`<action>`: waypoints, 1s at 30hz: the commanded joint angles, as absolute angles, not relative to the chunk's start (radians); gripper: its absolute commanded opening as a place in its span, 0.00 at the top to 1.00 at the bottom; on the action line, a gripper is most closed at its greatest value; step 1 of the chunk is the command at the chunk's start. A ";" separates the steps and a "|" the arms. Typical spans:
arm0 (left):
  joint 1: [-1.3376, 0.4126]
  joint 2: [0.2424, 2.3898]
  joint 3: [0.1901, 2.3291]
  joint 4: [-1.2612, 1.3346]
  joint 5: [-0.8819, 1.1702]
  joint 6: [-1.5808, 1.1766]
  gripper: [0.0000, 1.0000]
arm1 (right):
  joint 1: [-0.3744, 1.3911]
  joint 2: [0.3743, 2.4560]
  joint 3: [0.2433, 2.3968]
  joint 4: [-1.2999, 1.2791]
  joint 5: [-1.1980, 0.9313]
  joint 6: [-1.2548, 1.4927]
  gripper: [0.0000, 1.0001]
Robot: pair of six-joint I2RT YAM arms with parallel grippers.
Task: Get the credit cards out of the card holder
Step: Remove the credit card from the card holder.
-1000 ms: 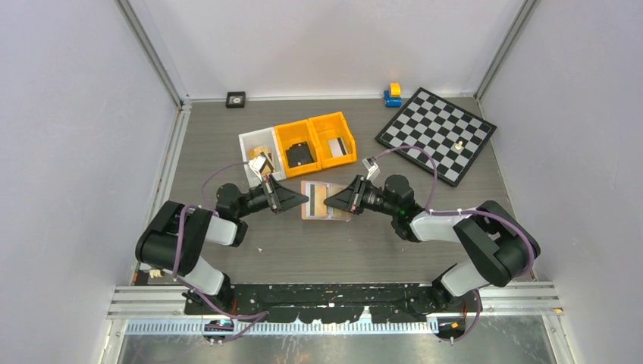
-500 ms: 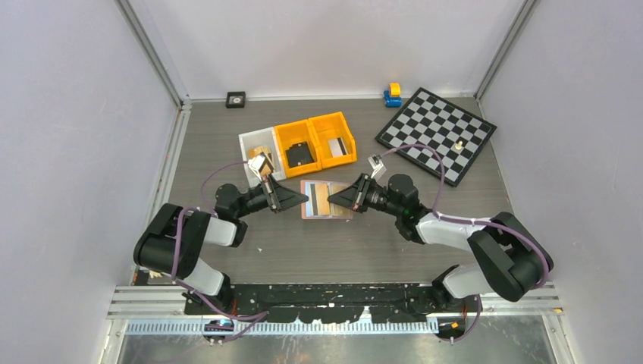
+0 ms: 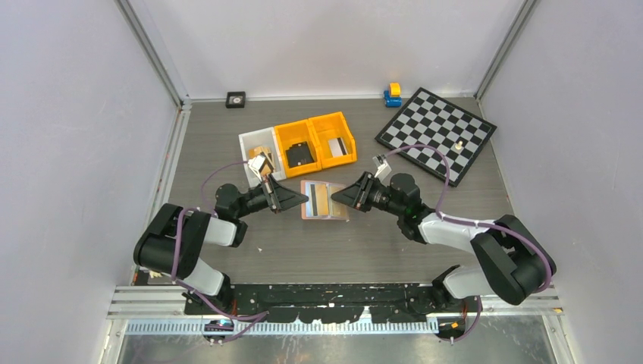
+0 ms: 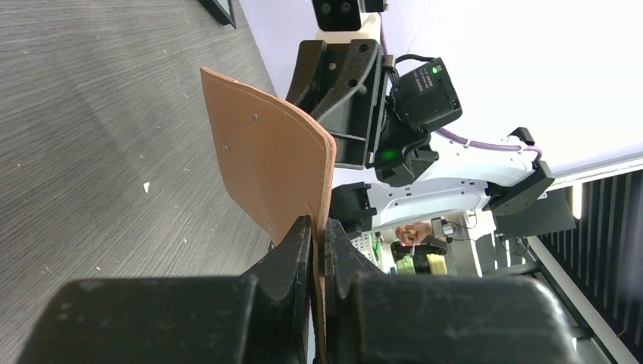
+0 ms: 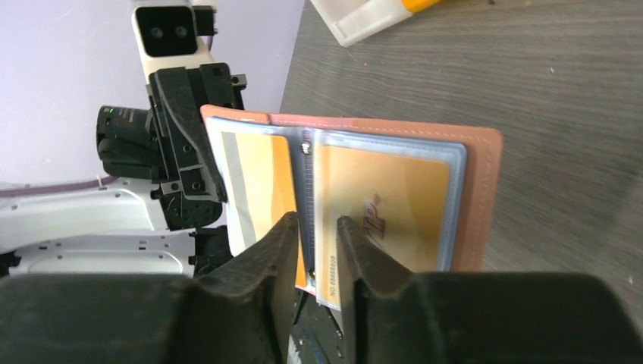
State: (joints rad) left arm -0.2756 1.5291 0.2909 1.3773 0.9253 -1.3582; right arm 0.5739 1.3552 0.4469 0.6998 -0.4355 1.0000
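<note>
The tan card holder (image 3: pixel 324 199) lies open between my two grippers, its clear pockets facing up. My left gripper (image 4: pixel 318 235) is shut on the edge of its leather cover (image 4: pixel 265 163). In the right wrist view, golden credit cards (image 5: pixel 387 205) sit inside the glossy pockets on both sides of the spine. My right gripper (image 5: pixel 317 224) has its jaws a little apart. The near edge of a pocket leaf and of a card lies in the gap. The same gripper (image 3: pixel 337 199) shows at the holder's right edge from above.
Behind the holder stand two orange bins (image 3: pixel 315 142) and a white bin (image 3: pixel 258 148); one orange bin holds a black item, the other a pale card. A chessboard (image 3: pixel 437 133) lies at the back right, with a blue-and-yellow toy (image 3: pixel 392 95) to the left of its back corner.
My right gripper has drawn back slightly to the right and its jaws have parted again. The left gripper and its hold on the cover are unchanged.
</note>
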 commanded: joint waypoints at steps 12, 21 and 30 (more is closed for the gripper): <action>-0.281 1.495 0.290 1.431 0.934 -1.353 1.00 | 0.582 1.463 0.463 0.943 -0.563 1.076 0.53; -0.281 1.524 0.290 1.419 0.920 -1.338 1.00 | 0.592 1.433 0.465 0.890 -0.544 1.050 0.54; -0.281 1.663 0.308 1.351 0.891 -1.247 1.00 | 0.578 1.212 0.470 0.462 -0.284 0.889 0.50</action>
State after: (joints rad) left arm -0.2760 1.6108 0.2901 1.3556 0.9123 -1.3067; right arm 0.5846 1.2835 0.4450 0.6014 -0.4080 0.9665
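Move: Some 4 cm to the right hand's left, about level fore and aft and roughly 1 cm lower, is the card in the open holder's left page. The right-page card is about 1 cm to that hand's right and 1 cm back; the right orange bin lies some 15 cm ahead on the table, straight in line and 12 cm below. From the left hand, which already grips the holder's left edge, the left-page card is about 3 cm to its right, level fore and aft, 2 cm lower. Spreading its already parting fingers to about half open, the right hand edges left and a little back, some 2 cm, turning about 5 degrees counter-clockwise, then swings back right about as far and undoes the turn. The left hand keeps the holder pinched, still until near the end, when it sinks nearly 3 cm. ##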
